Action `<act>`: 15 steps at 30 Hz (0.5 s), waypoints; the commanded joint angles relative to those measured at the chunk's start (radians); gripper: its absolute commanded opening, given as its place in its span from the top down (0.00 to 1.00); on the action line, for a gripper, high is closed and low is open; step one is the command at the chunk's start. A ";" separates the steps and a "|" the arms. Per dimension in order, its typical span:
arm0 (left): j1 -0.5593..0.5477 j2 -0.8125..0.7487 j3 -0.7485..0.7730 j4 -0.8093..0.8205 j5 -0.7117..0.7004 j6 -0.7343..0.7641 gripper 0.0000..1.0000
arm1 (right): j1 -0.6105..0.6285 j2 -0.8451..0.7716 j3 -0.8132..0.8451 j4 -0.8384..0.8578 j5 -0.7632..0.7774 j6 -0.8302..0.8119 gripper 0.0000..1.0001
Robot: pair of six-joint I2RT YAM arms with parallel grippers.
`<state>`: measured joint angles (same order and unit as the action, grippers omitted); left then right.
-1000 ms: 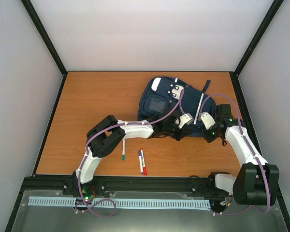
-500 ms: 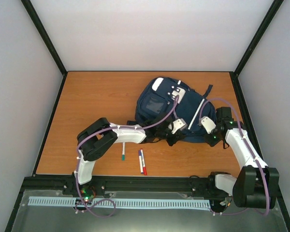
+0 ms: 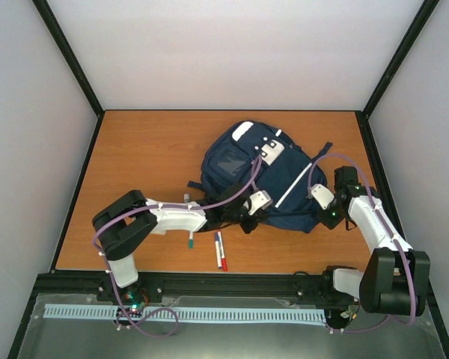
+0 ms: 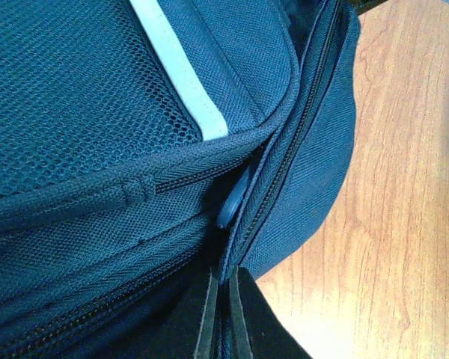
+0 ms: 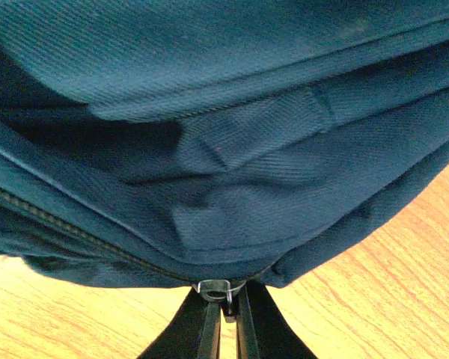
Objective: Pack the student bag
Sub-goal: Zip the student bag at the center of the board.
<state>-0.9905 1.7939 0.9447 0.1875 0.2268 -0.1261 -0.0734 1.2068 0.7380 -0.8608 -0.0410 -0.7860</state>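
The student bag (image 3: 243, 161) lies flat on the wooden table, navy with a thin white stripe (image 3: 292, 187) and white-grey patches. My left gripper (image 3: 253, 218) is at its near edge. In the left wrist view the left gripper (image 4: 224, 283) is shut on the bag's fabric edge beside a zipper track, just below a blue rubber zipper pull (image 4: 232, 206). My right gripper (image 3: 316, 215) is at the bag's near right corner. In the right wrist view the right gripper (image 5: 226, 305) is shut on the small metal zipper pull hanging from the slider (image 5: 213, 287).
A green-capped pen (image 3: 191, 239) and two pens, blue and red (image 3: 220, 251), lie on the table near the front edge, left of the bag. Black frame posts and grey walls bound the table. A dark strap (image 3: 323, 147) trails off the bag's right side.
The left arm has drawn back toward the left and front, dragging the bag's near edge with it. The bag has shifted left and turned. The right gripper has followed slightly, still shut.
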 commanded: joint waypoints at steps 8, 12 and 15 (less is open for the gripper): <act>0.009 -0.156 -0.107 -0.073 -0.179 0.000 0.98 | -0.032 0.034 0.043 0.016 0.130 -0.049 0.97; 0.009 -0.193 -0.112 -0.109 -0.177 -0.092 0.54 | -0.032 0.023 0.056 -0.046 0.036 -0.073 0.97; 0.009 -0.271 -0.086 -0.226 -0.295 -0.264 0.47 | -0.031 0.003 0.057 -0.072 -0.004 -0.084 0.97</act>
<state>-0.9878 1.6218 0.8314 0.0982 0.0875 -0.1947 -0.0910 1.2331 0.7673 -0.8833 -0.0414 -0.8429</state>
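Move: The left fingers hold the student bag's near zip edge at the hand point; the bag's middle lies about 15 cm ahead and roughly level sideways. The right fingers hold the metal zip pull, some 22 cm to the left hand's right and level with it in reach. The blue and red markers lie about 13 cm to the left hand's left and 10 cm nearer the base. From the right hand, the bag's middle is roughly 15 cm ahead and 22 cm left. Leftwards, away from the zip pull, the left hand goes about 4.5 cm and rises a centimetre, first with the bag's zip edge still pinched; then the fingers open about halfway and let go of the fabric as the hand speeds up and turns some 10 degrees counter-clockwise. The right hand stays in place and keeps its pinch on the zip pull. ##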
